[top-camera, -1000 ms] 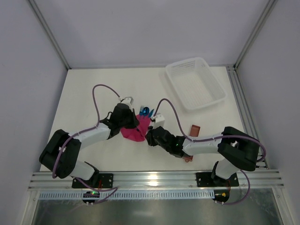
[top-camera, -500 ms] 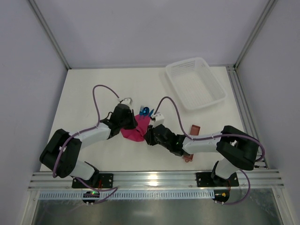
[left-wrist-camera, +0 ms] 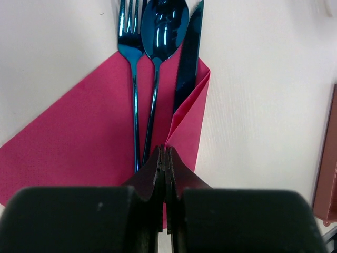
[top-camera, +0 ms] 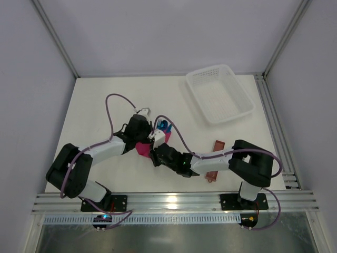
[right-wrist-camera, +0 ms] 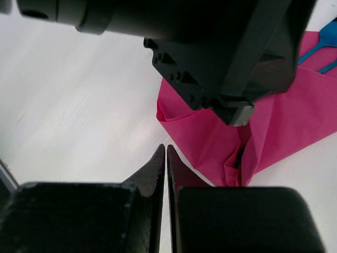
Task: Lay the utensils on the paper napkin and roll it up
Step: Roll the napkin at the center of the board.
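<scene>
A blue fork [left-wrist-camera: 132,79], spoon [left-wrist-camera: 160,47] and knife [left-wrist-camera: 188,58] lie side by side on the magenta paper napkin [left-wrist-camera: 79,142], their heads past its far edge. The napkin's right edge is lifted into a fold that runs into my left gripper [left-wrist-camera: 166,150], which is shut on it. From above, the utensils [top-camera: 164,125] and napkin [top-camera: 142,149] sit between both arms. My right gripper [right-wrist-camera: 166,148] is shut with nothing in it, its tips on bare table just left of the napkin's [right-wrist-camera: 210,137] near corner, below the left gripper [top-camera: 146,138].
A white mesh basket [top-camera: 219,94] stands at the back right. A flat reddish-brown sleeve [top-camera: 218,144] lies right of the arms, partly under the right arm; it also shows as the sleeve [left-wrist-camera: 327,174] at the left wrist view's right edge.
The right arm has swung left across the napkin and its gripper has closed. The left gripper has stayed shut on the napkin, hardly moving.
</scene>
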Controlling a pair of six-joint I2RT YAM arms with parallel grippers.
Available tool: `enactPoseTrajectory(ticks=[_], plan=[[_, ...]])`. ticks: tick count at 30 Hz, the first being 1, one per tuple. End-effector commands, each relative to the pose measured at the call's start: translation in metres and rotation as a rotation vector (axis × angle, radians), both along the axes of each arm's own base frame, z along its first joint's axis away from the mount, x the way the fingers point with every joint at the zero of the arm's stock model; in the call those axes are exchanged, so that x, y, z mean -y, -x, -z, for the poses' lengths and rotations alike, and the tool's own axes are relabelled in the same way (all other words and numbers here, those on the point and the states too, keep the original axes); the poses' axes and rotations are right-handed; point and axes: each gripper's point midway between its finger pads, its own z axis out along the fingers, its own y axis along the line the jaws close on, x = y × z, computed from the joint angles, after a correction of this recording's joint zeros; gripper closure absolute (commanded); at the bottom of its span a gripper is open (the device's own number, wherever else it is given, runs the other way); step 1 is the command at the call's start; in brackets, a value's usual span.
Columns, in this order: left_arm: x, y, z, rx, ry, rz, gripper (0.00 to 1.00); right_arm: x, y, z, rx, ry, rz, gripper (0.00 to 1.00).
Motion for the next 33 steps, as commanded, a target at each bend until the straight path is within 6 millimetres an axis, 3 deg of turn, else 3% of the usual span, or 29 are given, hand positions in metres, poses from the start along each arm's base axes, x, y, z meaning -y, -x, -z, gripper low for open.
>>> enactPoseTrajectory(ticks=[1,8,18,33], plan=[[0.012,-0.013,-0.017,0.034,0.052,0.013,0.99,-0.015,-0.012,-0.009,0.082,-0.008,0.004,0.96],[0.012,-0.013,-0.017,0.030,0.050,0.014,0.99,-0.018,-0.017,0.009,0.105,0.026,0.015,0.96],[0.015,-0.013,-0.015,0.021,0.057,0.015,1.00,-0.023,-0.022,0.017,0.125,0.046,0.056,0.96],[0.010,-0.012,-0.017,0.004,0.038,-0.007,1.00,0.011,-0.039,0.046,0.098,0.177,0.264,0.96]])
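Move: Ahead of the right hand by about 4 cm and some 5 cm below it lies the near end of the half-folded napkin. The fold edge pinched by the left fingers is about 7 cm ahead of the right hand, 2 cm to its left and 2 cm lower. The spoon's head lies 16 cm ahead, 5 cm to the right and 6 cm below, with the knife blade just right of that. From the left hand, the napkin's near end is about 5 cm back and 3 cm down. Sinking about 4 cm first with its fingers still shut, the right hand then works some 3 cm forward and another centimetre down, in under the left gripper to the napkin's near end. Late on it swings slightly back to the right, turning about 10 degrees clockwise with its left side dipping. The left hand stays nearly in place and keeps its pinch on the fold. ##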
